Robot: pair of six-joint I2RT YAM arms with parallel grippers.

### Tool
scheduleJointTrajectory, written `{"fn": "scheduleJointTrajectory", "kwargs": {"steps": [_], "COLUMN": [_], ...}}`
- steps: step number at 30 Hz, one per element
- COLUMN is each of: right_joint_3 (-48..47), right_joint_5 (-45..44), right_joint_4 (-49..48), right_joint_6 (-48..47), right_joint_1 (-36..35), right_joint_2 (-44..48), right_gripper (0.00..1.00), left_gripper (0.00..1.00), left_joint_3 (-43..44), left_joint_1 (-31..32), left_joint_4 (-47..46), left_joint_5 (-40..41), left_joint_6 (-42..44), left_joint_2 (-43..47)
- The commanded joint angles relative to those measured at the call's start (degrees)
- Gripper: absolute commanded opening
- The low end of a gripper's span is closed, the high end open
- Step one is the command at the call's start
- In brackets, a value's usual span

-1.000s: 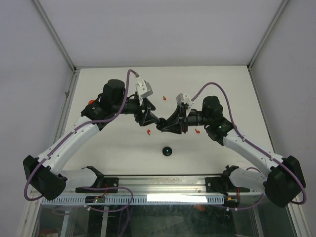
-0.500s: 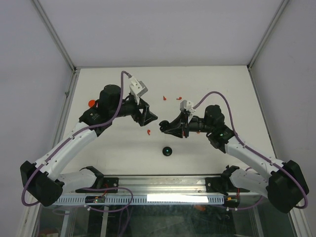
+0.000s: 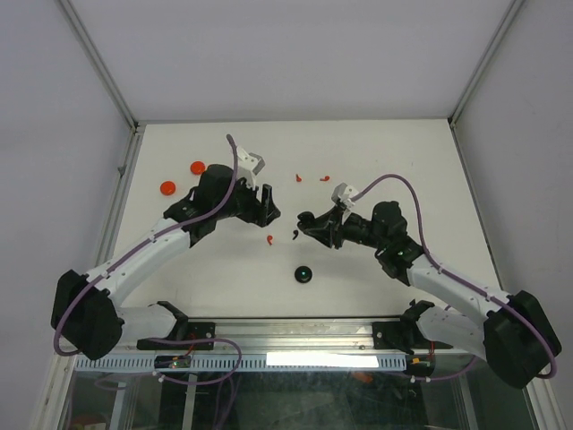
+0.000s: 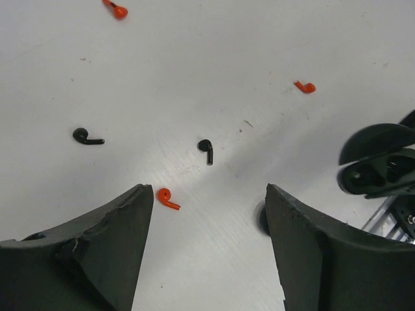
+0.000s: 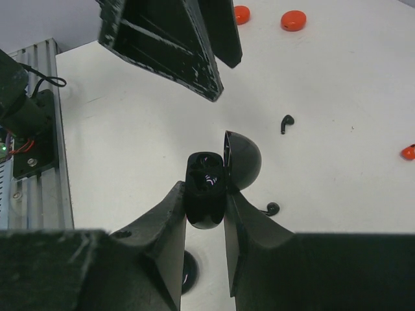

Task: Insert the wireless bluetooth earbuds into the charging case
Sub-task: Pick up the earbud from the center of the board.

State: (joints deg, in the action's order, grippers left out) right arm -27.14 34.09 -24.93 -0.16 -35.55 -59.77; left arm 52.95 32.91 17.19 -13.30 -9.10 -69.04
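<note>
My right gripper [image 5: 206, 194] is shut on the black charging case [image 5: 206, 188], whose lid [image 5: 241, 159] stands open; in the top view it [image 3: 306, 222] hangs over the table's middle. My left gripper [image 4: 207, 194] is open and empty, a short way left of the case [image 4: 379, 162]. Under it lie a red earbud [image 4: 167, 198] by the left finger and two black earbuds [image 4: 206, 149] [image 4: 85, 137]. Further red earbuds [image 4: 305, 87] [image 4: 115, 9] lie beyond. One black earbud [image 5: 271, 208] rests just left and in front of the case.
A black disc [image 3: 304, 273] lies near the front, below both grippers. Two red discs [image 3: 198, 167] [image 3: 166, 187] sit at the far left behind the left arm. Two red earbuds [image 3: 296, 177] [image 3: 324, 177] lie at the back centre.
The left gripper has drawn away from the case, down and to the left, and opened wider. The right gripper has shifted slightly right with the case still in it.
</note>
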Motion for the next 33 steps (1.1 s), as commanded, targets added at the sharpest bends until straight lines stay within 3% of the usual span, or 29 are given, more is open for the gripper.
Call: {"fn": "scheduleJointTrajectory", "kwargs": {"steps": [1,4,11,21,33], "right_joint_3": [0.07,0.78,2.46,2.71,2.58], "right_joint_5": [-5.11,-7.13,-9.94,-10.05,-9.85], "right_joint_4": [-3.67,-3.34,-4.49,-4.35,-4.34], "right_joint_6": [-0.71,-0.89,-0.81,-1.15,-1.33], "right_joint_1": [-0.22,-0.24,-0.14,-0.13,-0.15], "right_joint_2": [2.48,3.48,4.84,4.65,3.71], "right_gripper": [0.0,0.0,0.0,0.0,0.0], "left_gripper": [0.7,0.69,0.64,0.52,0.37], "left_joint_3": [2.24,3.51,8.3,16.69,23.54], "left_joint_1": [-0.21,-0.15,-0.57,-4.7,-5.04], "left_joint_4": [-2.84,-2.87,-1.03,2.36,6.46], "left_joint_5": [4.47,5.07,17.61,20.37,19.83], "left_joint_6": [-4.72,-5.25,-7.56,-7.88,-4.21], "left_joint_2": [-5.83,-10.26,-20.13,-32.98,-41.3]}}
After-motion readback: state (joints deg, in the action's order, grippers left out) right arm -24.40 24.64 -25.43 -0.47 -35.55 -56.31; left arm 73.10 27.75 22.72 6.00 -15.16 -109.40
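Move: The black earbud that the open left hand goes for lies about 12 cm ahead of it, 4 cm to its left and some 17 cm below. At the same depth, a red earbud stands about 2 cm ahead and 2 cm left of that hand, and a second black earbud roughly 3 cm ahead and 4 cm to its right. From the right hand, which still holds the dark case, the target earbud is about 17 cm ahead, 12 cm left and 18 cm below. Down first, then down and forward, the left hand drops some 15 cm and reaches about 11 cm out towards the black earbud, drifting a little left. Its wrist swings some 35 degrees so the fingers point mostly down, and they narrow to about half their starting gap around the earbud's head without shutting. The right hand eases about 2.5 cm forward and right, turning slightly clockwise, then holds still with the case. ##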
